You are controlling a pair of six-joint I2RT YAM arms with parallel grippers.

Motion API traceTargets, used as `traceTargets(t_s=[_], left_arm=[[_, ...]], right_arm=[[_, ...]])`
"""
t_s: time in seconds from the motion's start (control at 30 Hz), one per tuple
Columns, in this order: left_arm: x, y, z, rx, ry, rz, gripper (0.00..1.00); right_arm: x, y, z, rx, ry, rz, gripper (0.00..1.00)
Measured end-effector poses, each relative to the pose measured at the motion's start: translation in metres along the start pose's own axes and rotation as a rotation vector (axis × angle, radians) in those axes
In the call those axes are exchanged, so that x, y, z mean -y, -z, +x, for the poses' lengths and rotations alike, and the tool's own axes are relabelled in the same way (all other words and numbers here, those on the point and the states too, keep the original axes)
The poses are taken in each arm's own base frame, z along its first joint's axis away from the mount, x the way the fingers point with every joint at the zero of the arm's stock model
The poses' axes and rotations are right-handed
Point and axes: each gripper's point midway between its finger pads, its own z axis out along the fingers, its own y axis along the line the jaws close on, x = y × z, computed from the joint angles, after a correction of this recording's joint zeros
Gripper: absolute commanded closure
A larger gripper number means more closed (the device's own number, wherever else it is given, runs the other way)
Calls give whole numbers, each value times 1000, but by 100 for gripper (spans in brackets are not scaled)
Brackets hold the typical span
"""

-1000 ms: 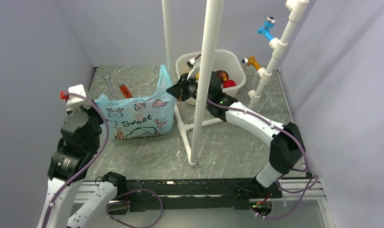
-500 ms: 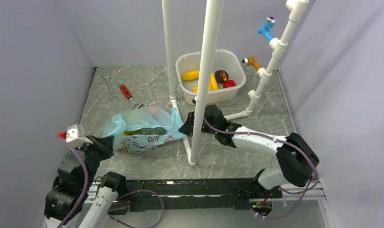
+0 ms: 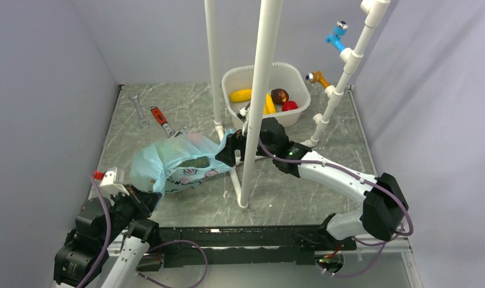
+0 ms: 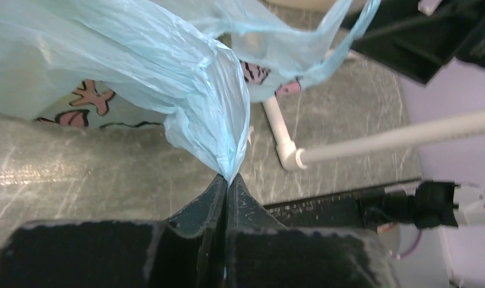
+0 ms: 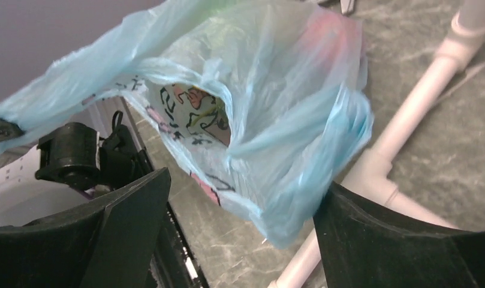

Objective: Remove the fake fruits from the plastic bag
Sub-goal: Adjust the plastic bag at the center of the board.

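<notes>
The light blue plastic bag (image 3: pixel 174 159) lies on its side on the table. A dark green fake fruit (image 3: pixel 195 162) shows in its open mouth. My left gripper (image 3: pixel 147 200) is shut on the bag's near corner; in the left wrist view the film (image 4: pixel 168 72) runs down into the shut gripper (image 4: pixel 229 178). My right gripper (image 3: pixel 226 148) stands wide open at the bag's far end, and the loose, crumpled plastic (image 5: pixel 270 120) hangs between its spread fingers (image 5: pixel 138 204) without being pinched. More fake fruits, yellow (image 3: pixel 241 95) and red (image 3: pixel 289 105), lie in the white tub (image 3: pixel 300 78).
A white pipe frame (image 3: pixel 261 102) rises just right of the bag, with a floor bar (image 5: pixel 401 126) beside my right gripper. A red-handled wrench (image 3: pixel 159 116) and a silver wrench (image 3: pixel 138 108) lie behind the bag. Blue (image 3: pixel 336 33) and orange (image 3: pixel 318 77) toys hang on the right pipe.
The bag went from held upright to lying on the table. My left gripper pulled its corner toward the near edge. My right gripper opened and let go of the handle end.
</notes>
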Motion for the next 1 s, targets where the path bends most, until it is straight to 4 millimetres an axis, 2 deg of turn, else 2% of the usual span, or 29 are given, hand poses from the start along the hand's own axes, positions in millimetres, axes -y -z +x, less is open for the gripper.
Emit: traceTargets(t_s=[0.17,0.27,0.4,0.47,0.53,0.57,0.6,0.63,0.7,0.73,0.87,0.93,1.0], left_arm=[[0,13,15,-76,-38,14,98],[-1,25,13,-70,-57,5,98],[-5,33,11,-57,-71,-20,99],[-9,34,13,-65,-71,-36,100],[-10,35,15,-74,-71,-43,100],[-11,35,16,-78,-71,-46,100],[-12,35,17,-83,-70,-50,100],[-12,35,18,-86,-71,-52,94],[-14,36,20,-95,-73,-56,66],[-15,36,21,-99,-82,-58,56],[-15,38,18,-96,-118,-60,32],[-6,44,3,-71,-145,-47,21],[7,46,-18,-34,-180,-25,12]], right_arm=[[-1,-16,-16,-1,93,-16,13],[5,-25,-18,-11,112,-4,23],[14,-32,-9,-32,105,17,35],[19,-33,-3,-30,105,29,56],[25,-33,6,-31,106,41,83],[28,-32,11,-35,107,51,93],[31,-31,16,-39,100,64,97],[35,-30,20,-39,92,82,99],[39,-25,21,-18,79,110,100],[40,-22,17,4,73,121,100],[24,-12,-14,131,62,84,99],[12,-9,-31,198,55,39,97],[4,-9,-40,233,42,8,96]])
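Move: Just ahead of the right hand's open fingers stands the bag's right handle, roughly 3 cm forward, 1 cm to its left and 4 cm lower; the bag's body is some 16 cm to that hand's left, 2 cm forward and 15 cm below. The pipe joint sits about 3 cm right, 3 cm forward and 20 cm down. The left hand already pinches the left handle, with the bag's body some 16 cm ahead, 5 cm right and 17 cm below. Easing about 3 cm forward over the right handle, the right hand then sinks some 5 cm, shuts its fingers on the plastic and lifts roughly 7 cm, still pinching it. Meanwhile the left hand draws the left handle about 4 cm back, away from the bag's body, slowing, then opens wide to let go and rises some 4 cm. ##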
